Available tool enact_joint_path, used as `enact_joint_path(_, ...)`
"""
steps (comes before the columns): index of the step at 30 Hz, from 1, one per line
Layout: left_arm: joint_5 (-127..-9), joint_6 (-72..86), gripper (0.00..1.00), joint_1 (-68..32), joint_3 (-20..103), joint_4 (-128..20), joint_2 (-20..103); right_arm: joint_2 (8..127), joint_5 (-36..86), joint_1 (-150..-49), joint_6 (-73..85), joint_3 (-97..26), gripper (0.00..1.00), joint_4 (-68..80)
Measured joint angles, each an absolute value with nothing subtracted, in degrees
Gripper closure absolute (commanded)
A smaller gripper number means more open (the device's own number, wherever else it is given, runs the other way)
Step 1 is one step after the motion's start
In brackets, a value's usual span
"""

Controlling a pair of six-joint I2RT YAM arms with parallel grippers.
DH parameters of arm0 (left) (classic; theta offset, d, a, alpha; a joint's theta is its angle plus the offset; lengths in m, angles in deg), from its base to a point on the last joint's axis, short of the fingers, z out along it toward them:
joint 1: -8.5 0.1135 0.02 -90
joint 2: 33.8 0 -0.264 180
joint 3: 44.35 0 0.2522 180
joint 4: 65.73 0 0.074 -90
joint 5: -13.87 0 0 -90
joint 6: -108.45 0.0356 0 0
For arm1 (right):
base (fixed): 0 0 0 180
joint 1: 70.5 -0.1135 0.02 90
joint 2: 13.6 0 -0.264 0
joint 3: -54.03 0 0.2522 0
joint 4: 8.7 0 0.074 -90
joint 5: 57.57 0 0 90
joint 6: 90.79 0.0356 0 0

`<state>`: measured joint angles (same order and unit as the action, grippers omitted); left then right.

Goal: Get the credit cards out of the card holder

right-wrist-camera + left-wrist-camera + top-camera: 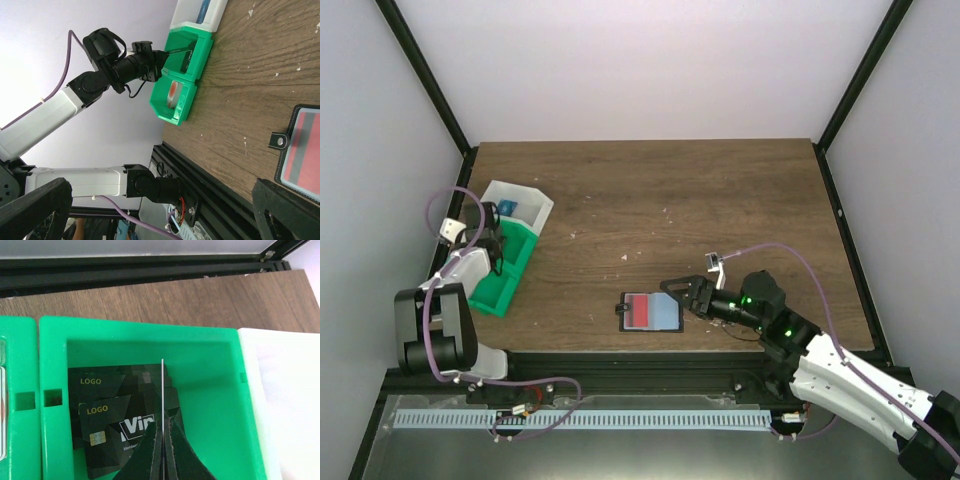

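Observation:
The card holder (652, 312) lies open and flat near the table's front edge, black-rimmed, with a reddish credit card (640, 311) on its left half and a grey-blue panel on the right. In the right wrist view the holder (296, 170) sits at the right edge. My right gripper (685, 295) stands open just right of the holder, nothing between its fingers (287, 207). My left gripper (163, 432) is shut on a thin card (163, 385) seen edge-on, above a compartment of the green bin (215, 390). Two black credit cards (115, 425) lie in that compartment.
The green bin (490, 298) stands at the table's left with a white bin (517, 203) joined behind it. The green bin's other compartment (171, 90) holds a white card with a red mark. A black frame rail (650, 362) runs along the front edge.

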<state>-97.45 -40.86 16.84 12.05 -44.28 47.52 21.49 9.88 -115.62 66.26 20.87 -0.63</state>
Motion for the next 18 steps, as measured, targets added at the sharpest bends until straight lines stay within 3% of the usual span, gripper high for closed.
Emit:
enact_joint_path(4,-96.8,-40.18,0.84,16.88,12.35,-43.76,49.18,21.73,9.91,-115.55,65.65,20.76,0.0,-0.39)
enact_joint_path(9,-96.34,-39.74,0.87,16.88,13.79,-41.77,49.78,22.78,9.8,-115.45,65.01,20.17,0.0,-0.33)
enact_joint_path(18,-95.95,-39.87,0.73,16.88,16.0,-37.38,49.78,23.06,9.62,-115.29,64.77,20.17,0.0,-0.31)
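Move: The pile of black cards in the middle green compartment lies almost straight under the left hand, about 6 cm down and perhaps 1 cm to its left; that hand still pinches one more black card on edge. From the hand, the white bin is some 10 cm ahead and 5 cm to the right, and the red-and-white cards about 9 cm back and 7 cm left, both roughly 6 cm lower. From the open, empty right hand the pile is about 41 cm left, 10 cm ahead and 18 cm down. The last black card, held on edge over its pile, is being let loose: the left hand sinks about 1 cm towards the pile, eases back up by half that, and opens its fingers from shut to roughly a fifth while the wrist tips some 5 degrees further down. The pinch from both sides ends, the card staying between the parted fingertips, close to one of them. ##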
